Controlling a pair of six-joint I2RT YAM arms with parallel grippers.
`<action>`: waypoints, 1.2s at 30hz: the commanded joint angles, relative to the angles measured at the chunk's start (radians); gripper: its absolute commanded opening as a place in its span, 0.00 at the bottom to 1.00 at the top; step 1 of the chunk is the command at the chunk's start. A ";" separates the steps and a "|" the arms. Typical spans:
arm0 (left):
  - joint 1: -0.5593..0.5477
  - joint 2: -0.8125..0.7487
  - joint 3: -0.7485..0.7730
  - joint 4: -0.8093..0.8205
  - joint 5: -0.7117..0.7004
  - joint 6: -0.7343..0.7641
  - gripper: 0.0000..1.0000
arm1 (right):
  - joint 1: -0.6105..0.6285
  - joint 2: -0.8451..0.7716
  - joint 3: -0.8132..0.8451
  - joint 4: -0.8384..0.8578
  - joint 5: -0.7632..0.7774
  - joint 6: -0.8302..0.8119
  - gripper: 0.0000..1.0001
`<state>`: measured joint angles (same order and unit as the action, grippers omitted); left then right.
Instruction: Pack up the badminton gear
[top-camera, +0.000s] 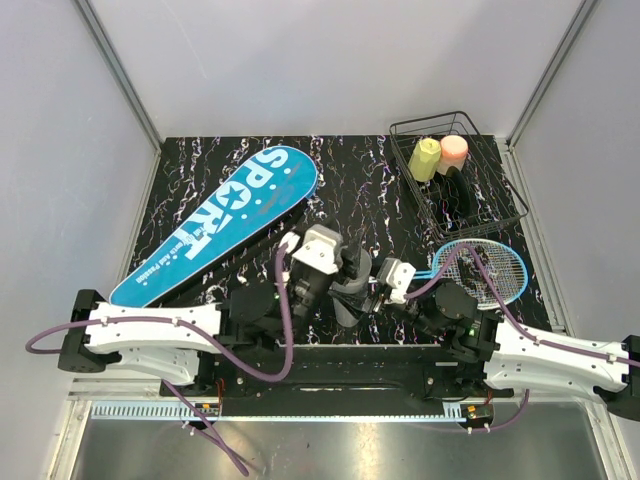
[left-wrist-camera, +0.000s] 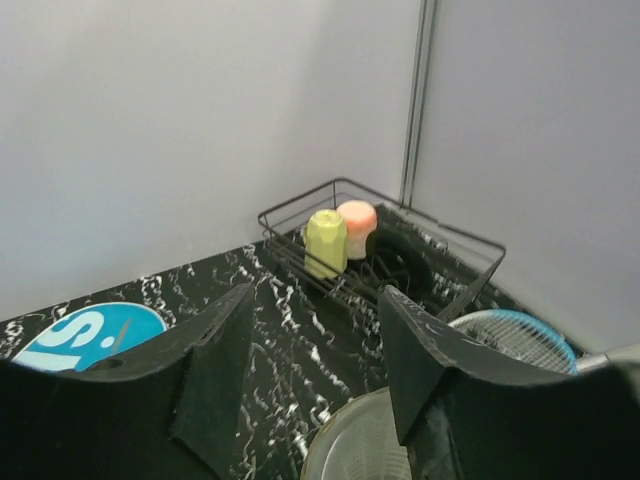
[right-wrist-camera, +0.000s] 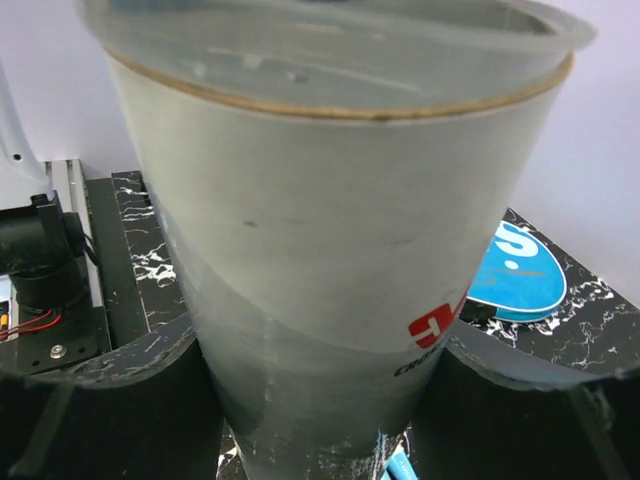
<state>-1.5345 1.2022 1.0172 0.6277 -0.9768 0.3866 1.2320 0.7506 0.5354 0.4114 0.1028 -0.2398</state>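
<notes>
The long white tube (right-wrist-camera: 330, 230) stands upright with my right gripper (right-wrist-camera: 320, 380) shut on its upper part, one black finger on each side. In the top view the tube (top-camera: 350, 303) is between the two wrists. My left gripper (left-wrist-camera: 315, 330) hovers just above the tube's translucent top (left-wrist-camera: 365, 440), jaws open and apart from it. A blue-framed racket (top-camera: 482, 270) lies flat at the right, its head (left-wrist-camera: 515, 335) beyond the left gripper. The blue "SPORT" cover (top-camera: 225, 220) lies diagonally at the left. No shuttlecocks show.
A black wire basket (top-camera: 500, 215) stands at the back right with a yellow bottle (top-camera: 425, 158) and a pink bottle (top-camera: 454, 150) in it. Grey walls close the table on three sides. Both arm bases line the near edge.
</notes>
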 joint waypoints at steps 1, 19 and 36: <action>0.045 0.165 0.051 -0.993 0.067 -0.184 0.59 | 0.024 -0.007 0.063 0.205 -0.052 0.000 0.44; 0.157 0.027 0.293 -1.137 0.302 -0.384 0.76 | 0.023 0.056 0.051 0.218 0.052 -0.039 0.44; 0.335 -0.107 0.452 -1.132 0.475 -0.638 0.99 | 0.023 0.075 0.051 0.201 0.113 -0.001 0.45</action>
<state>-1.2495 1.1564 1.4288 -0.4347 -0.5861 -0.2005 1.2438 0.8288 0.5343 0.5053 0.1822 -0.2554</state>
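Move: The mouth of the shuttlecock tube lies about 5 cm below the left hand and 2 cm to its right, level with it fore and aft. On the table roughly 35 cm below, the racket heads lie some 34 cm right and 13 cm ahead, the blue bag about 33 cm left and 25 cm ahead. The right hand already grips the upright tube, its mouth about 6 cm straight above that hand. Left hand opens wide, easing some 4 cm forward-left from the right-held tube's mouth, tipping down about 20 degrees. ##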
